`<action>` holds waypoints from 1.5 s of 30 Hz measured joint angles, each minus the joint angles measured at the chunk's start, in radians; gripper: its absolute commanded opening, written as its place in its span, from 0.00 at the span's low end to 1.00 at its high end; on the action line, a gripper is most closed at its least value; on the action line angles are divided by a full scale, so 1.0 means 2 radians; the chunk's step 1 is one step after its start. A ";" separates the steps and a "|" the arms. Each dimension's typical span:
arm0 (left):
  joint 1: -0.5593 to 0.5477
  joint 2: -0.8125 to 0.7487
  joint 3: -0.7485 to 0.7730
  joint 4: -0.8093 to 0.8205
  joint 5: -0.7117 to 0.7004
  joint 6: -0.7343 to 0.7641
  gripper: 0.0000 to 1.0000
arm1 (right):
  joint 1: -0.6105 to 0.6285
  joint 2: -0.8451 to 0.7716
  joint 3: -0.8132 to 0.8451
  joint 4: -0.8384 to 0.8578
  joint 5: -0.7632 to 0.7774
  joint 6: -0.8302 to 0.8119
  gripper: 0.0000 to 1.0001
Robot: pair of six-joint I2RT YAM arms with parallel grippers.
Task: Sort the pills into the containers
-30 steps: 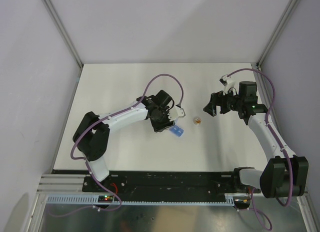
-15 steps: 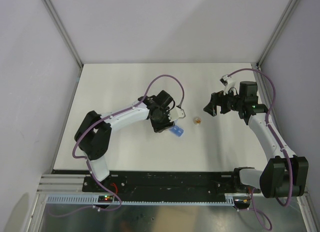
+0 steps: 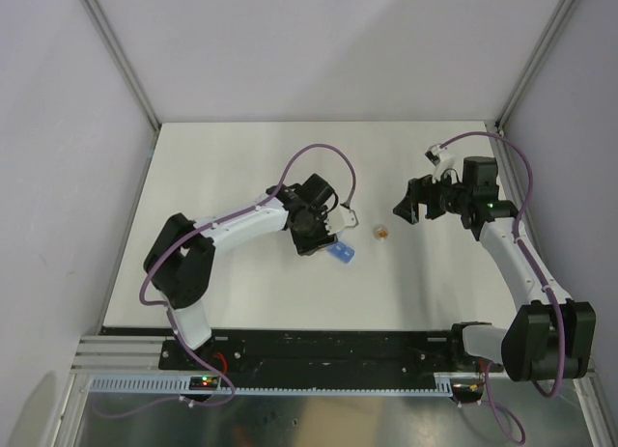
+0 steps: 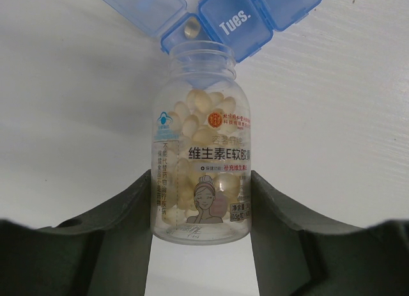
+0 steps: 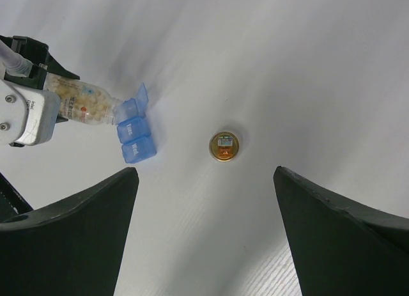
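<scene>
My left gripper is shut on a clear bottle of pale yellow pills, lying almost level. Its uncapped mouth points at the light-blue pill box. The end compartment's lid stands open, and one pill lies inside that compartment. The lids marked "Tues." and "Wed." are closed. From above, the pill box sits just below the left gripper. My right gripper hangs open and empty above the table to the right. Its wrist view shows the pill box and the bottle ahead of it.
A round gold cap lies flat on the white table between the two grippers, right of the pill box; the cap sits ahead of the right fingers. Grey walls with metal corner rails enclose the table.
</scene>
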 measured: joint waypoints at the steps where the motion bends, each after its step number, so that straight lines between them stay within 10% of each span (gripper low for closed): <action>1: 0.000 0.000 0.000 0.000 0.000 0.000 0.00 | 0.000 0.000 0.000 0.000 0.000 0.000 0.93; 19: 0.000 -0.062 -0.065 0.052 0.007 -0.006 0.00 | -0.003 0.000 0.000 0.000 0.000 0.000 0.94; 45: 0.004 -0.370 -0.258 0.314 0.025 -0.100 0.00 | -0.012 -0.002 -0.003 0.003 -0.001 -0.002 0.95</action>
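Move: Just right of the left hand, which still grips the pill bottle with its mouth at the open end compartment, lies the blue pill box: its middle is about 7 cm to the right, 1 cm ahead and 4 cm below. Its raised lid stands 5 cm right and 4 cm ahead; the bottle cap lies 16 cm right, 5 cm ahead. For the right hand, the box is some 13 cm left, 1 cm back and 17 cm below. Lifting the bottle away from the pill box, the left hand first eases up a centimetre and draws back about 2 cm, then climbs ever faster, some 15 cm up in all. The wrist tips by nearly 50 degrees on the way, swinging the bottle's mouth upward while the fingers keep their grip on its lower part. ##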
